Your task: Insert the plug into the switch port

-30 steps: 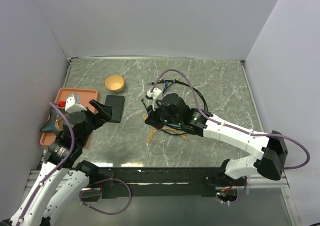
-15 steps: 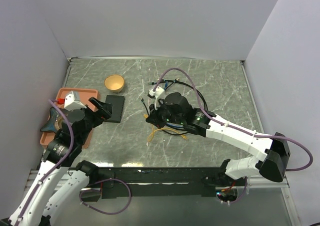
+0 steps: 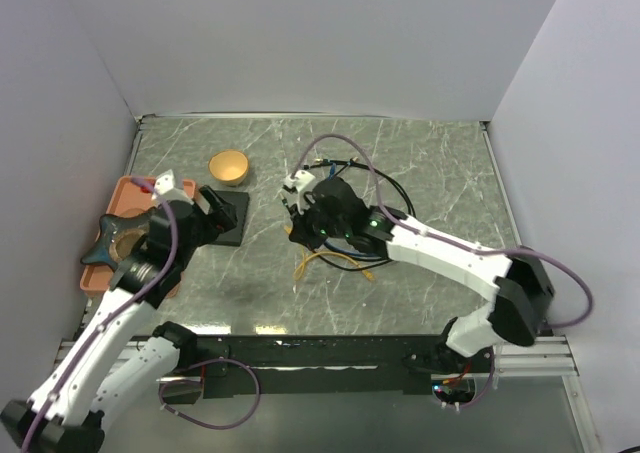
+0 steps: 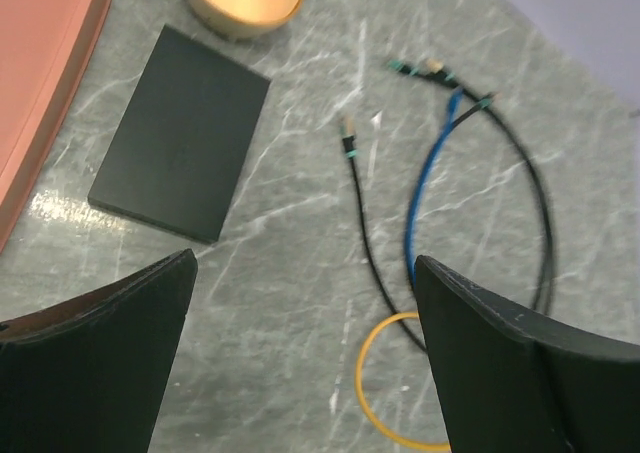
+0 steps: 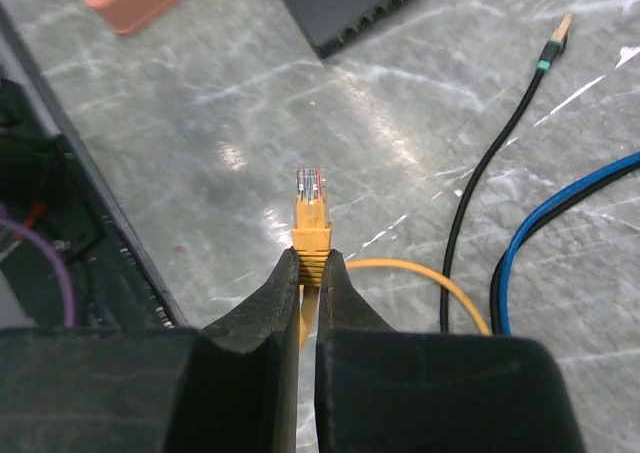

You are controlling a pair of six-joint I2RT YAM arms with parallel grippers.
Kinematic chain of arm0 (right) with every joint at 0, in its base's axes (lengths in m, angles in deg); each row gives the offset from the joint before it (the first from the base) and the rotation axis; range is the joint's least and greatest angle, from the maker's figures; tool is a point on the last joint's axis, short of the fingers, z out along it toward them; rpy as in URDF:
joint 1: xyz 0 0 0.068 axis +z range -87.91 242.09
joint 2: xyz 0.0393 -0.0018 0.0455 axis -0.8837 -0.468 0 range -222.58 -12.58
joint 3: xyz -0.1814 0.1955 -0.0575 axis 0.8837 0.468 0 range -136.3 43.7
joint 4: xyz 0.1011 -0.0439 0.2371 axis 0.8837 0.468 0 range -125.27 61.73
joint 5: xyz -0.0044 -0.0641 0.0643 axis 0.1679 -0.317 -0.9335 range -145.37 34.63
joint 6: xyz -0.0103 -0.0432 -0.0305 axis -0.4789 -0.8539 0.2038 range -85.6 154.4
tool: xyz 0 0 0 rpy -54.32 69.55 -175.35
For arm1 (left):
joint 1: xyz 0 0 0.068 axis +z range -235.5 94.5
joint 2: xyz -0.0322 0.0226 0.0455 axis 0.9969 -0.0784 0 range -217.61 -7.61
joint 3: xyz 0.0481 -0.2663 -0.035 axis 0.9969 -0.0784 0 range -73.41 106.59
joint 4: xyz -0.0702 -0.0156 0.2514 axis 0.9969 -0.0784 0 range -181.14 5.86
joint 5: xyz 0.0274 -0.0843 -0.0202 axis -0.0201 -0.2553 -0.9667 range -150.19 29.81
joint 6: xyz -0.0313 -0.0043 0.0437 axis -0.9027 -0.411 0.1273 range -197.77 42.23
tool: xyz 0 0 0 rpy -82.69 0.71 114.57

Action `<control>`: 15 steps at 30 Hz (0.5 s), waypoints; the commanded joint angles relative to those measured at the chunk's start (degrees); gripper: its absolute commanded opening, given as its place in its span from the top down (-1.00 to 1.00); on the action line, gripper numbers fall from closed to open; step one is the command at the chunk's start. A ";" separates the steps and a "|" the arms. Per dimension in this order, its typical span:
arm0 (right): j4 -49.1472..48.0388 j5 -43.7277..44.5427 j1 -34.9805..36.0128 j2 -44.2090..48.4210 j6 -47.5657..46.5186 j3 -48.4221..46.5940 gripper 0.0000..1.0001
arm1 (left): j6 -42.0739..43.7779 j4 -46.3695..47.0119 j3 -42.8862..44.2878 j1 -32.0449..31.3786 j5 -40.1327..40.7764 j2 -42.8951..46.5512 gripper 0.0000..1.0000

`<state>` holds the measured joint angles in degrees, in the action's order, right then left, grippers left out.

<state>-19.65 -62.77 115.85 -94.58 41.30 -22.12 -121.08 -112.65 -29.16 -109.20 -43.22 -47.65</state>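
Note:
The switch (image 3: 231,216), a flat matte-black box, lies beside the orange tray; its row of sockets (image 5: 385,8) faces my right gripper. That gripper (image 5: 312,263) is shut on the boot of the yellow plug (image 5: 311,205), whose clear tip points toward the switch from a short way off and hangs above the table. In the top view the right gripper (image 3: 300,237) sits right of the switch, with the yellow cable (image 3: 338,263) trailing under it. My left gripper (image 4: 305,358) stands wide open and holds nothing. It hovers over bare table just near of the switch (image 4: 185,143).
An orange tray (image 3: 128,191) holding a dark star-shaped piece sits at the left edge. A small yellow bowl (image 3: 229,166) stands behind the switch. Loose black (image 4: 360,213) and blue (image 4: 425,198) cables lie around the right arm. A yellow loop (image 4: 375,383) lies near the left gripper's right finger.
My left arm has swung farther in and a little right, bringing its open gripper up to the switch. The right gripper has barely moved, still holding the plug.

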 commanded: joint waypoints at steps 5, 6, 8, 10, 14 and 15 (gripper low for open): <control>-1.11 -9.47 -5.59 -11.51 -3.82 -5.10 1.00 | 4.29 7.15 1.63 8.13 -4.84 -16.11 -0.93; -0.68 -10.00 -5.94 -13.35 -3.91 -6.50 1.00 | 4.81 7.94 2.06 9.28 -5.10 -19.35 -0.93; 0.55 -10.88 -6.38 -14.85 -4.08 -7.65 1.00 | 5.95 10.21 2.77 11.66 -5.10 -22.53 -0.93; 0.56 -11.32 -6.30 -15.82 -4.26 -7.83 1.00 | 6.74 11.98 3.82 13.67 -6.51 -26.75 -0.94; 0.73 -12.29 -6.65 -16.44 -4.26 -7.74 1.00 | 7.45 15.50 6.10 15.88 -6.69 -33.69 -0.96; 1.08 -12.29 -6.82 -16.96 -4.26 -8.18 1.00 | 7.45 16.03 6.63 16.14 -6.34 -36.84 -0.98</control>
<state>-18.42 -73.28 109.56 -110.90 38.34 -26.90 -115.62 -102.92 -26.95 -94.67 -48.47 -78.99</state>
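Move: Ahead of the open left hand, the switch lies about 9 cm farther out, 4 cm to the left and roughly 20 cm below. Beyond the switch by some 13 cm is the bowl, while the orange tray is about 21 cm to its left and 4 cm nearer. From the right hand with the yellow plug, the switch is some 13 cm ahead, 19 cm left and 17 cm below; a loose black cable plug lies about 16 cm ahead and 5 cm left. Diving towards the switch, the left hand drops about 11 cm while reaching 8 cm forward, swinging left after the first bit and tipping its wide-open fingers some 20 degrees further down. The right keeps its pinch on the yellow plug, sinks about 8 cm with a slight forward reach, its fingers tipping steeper, then eases to a stop. ##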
